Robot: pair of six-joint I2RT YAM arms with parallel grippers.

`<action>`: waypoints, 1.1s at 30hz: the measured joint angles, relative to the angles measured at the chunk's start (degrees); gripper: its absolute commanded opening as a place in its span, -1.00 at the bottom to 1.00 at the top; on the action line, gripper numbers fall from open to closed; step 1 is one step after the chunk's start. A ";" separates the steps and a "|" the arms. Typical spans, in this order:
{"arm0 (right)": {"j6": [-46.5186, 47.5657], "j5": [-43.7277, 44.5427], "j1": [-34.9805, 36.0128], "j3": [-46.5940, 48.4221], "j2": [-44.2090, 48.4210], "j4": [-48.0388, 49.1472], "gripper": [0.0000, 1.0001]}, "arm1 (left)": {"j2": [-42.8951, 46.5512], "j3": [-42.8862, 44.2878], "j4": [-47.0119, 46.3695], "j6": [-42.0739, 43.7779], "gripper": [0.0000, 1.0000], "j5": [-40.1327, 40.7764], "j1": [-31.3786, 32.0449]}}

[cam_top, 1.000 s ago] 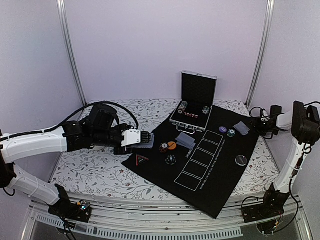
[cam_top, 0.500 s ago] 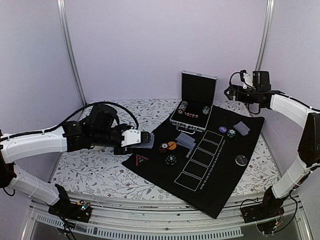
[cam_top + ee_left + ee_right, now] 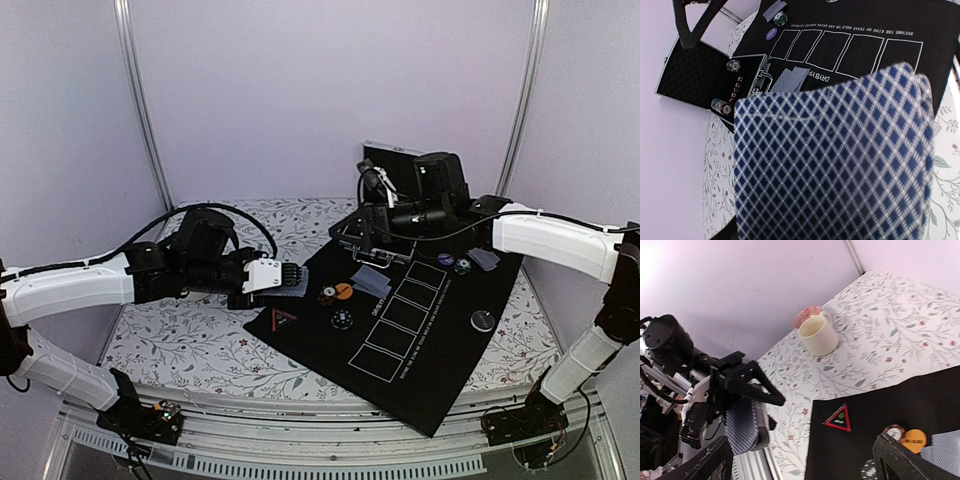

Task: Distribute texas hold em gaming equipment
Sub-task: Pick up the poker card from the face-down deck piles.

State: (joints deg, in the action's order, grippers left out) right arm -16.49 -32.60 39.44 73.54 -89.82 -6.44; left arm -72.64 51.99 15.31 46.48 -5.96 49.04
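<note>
My left gripper (image 3: 290, 280) hovers over the mat's left edge, shut on a deck of playing cards (image 3: 835, 160) whose blue diamond backs fill the left wrist view. The deck (image 3: 742, 426) also shows from the right wrist. My right gripper (image 3: 372, 218) hangs open above the open chip case (image 3: 715, 75), its fingers (image 3: 905, 460) holding nothing. On the black mat (image 3: 400, 340) lie an orange disc (image 3: 343, 291), a striped chip (image 3: 327, 296), a black chip (image 3: 342, 319), dealt cards (image 3: 371, 281), a purple disc (image 3: 445, 259), a further card (image 3: 484, 257) and a black button disc (image 3: 483, 320).
A red-edged triangular marker (image 3: 283, 319) lies on the mat's left corner. A cream cup (image 3: 819, 334) stands on the floral cloth at the back left. The case holds striped chips (image 3: 720, 106). Metal frame posts (image 3: 140, 110) rise at the back corners.
My right arm has swung from the far right edge across to above the case, and its jaws have opened wide. The left arm and its deck have not moved.
</note>
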 measured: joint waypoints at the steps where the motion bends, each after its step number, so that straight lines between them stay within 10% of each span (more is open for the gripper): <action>1: -1.09 -1.20 1.09 0.00 -0.50 0.50 0.99 | 0.00 0.00 0.00 0.00 -0.02 0.02 0.00; 17: -12.07 -7.85 10.82 0.04 -10.45 5.25 0.88 | 0.00 0.00 0.00 0.00 -0.02 0.02 0.00; 33: -10.49 -5.29 11.23 3.26 -12.44 -1.44 0.25 | 0.00 0.00 0.11 0.04 -0.03 0.42 0.00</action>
State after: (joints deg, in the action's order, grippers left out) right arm -26.98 -37.89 50.68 76.79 -102.26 -7.88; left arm -72.64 51.99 15.42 46.52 -5.54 49.04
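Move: The left gripper already holds the face-down deck, its middle about 3 cm to that hand's right and 2 cm lower. From the open right gripper, the deck lies some 11 cm left, 8 cm back and 9 cm lower. About 24 cm below the right hand on the mat lie the orange disc, 4 cm left and 2 cm ahead, the red chip, 8 cm left and level with it, and the dealt cards, 3 cm right and 5 cm ahead. Bring the open right gripper left, back and down about 8 cm each way, going left and back first and then mostly sinking, to the near end of the deck. Tip its fingers some 20 degrees down with a slight counter-clockwise turn, then close them to about two thirds open around the cards, one finger coming onto the patterned backs. Keep the left hand still, gripping the deck. ##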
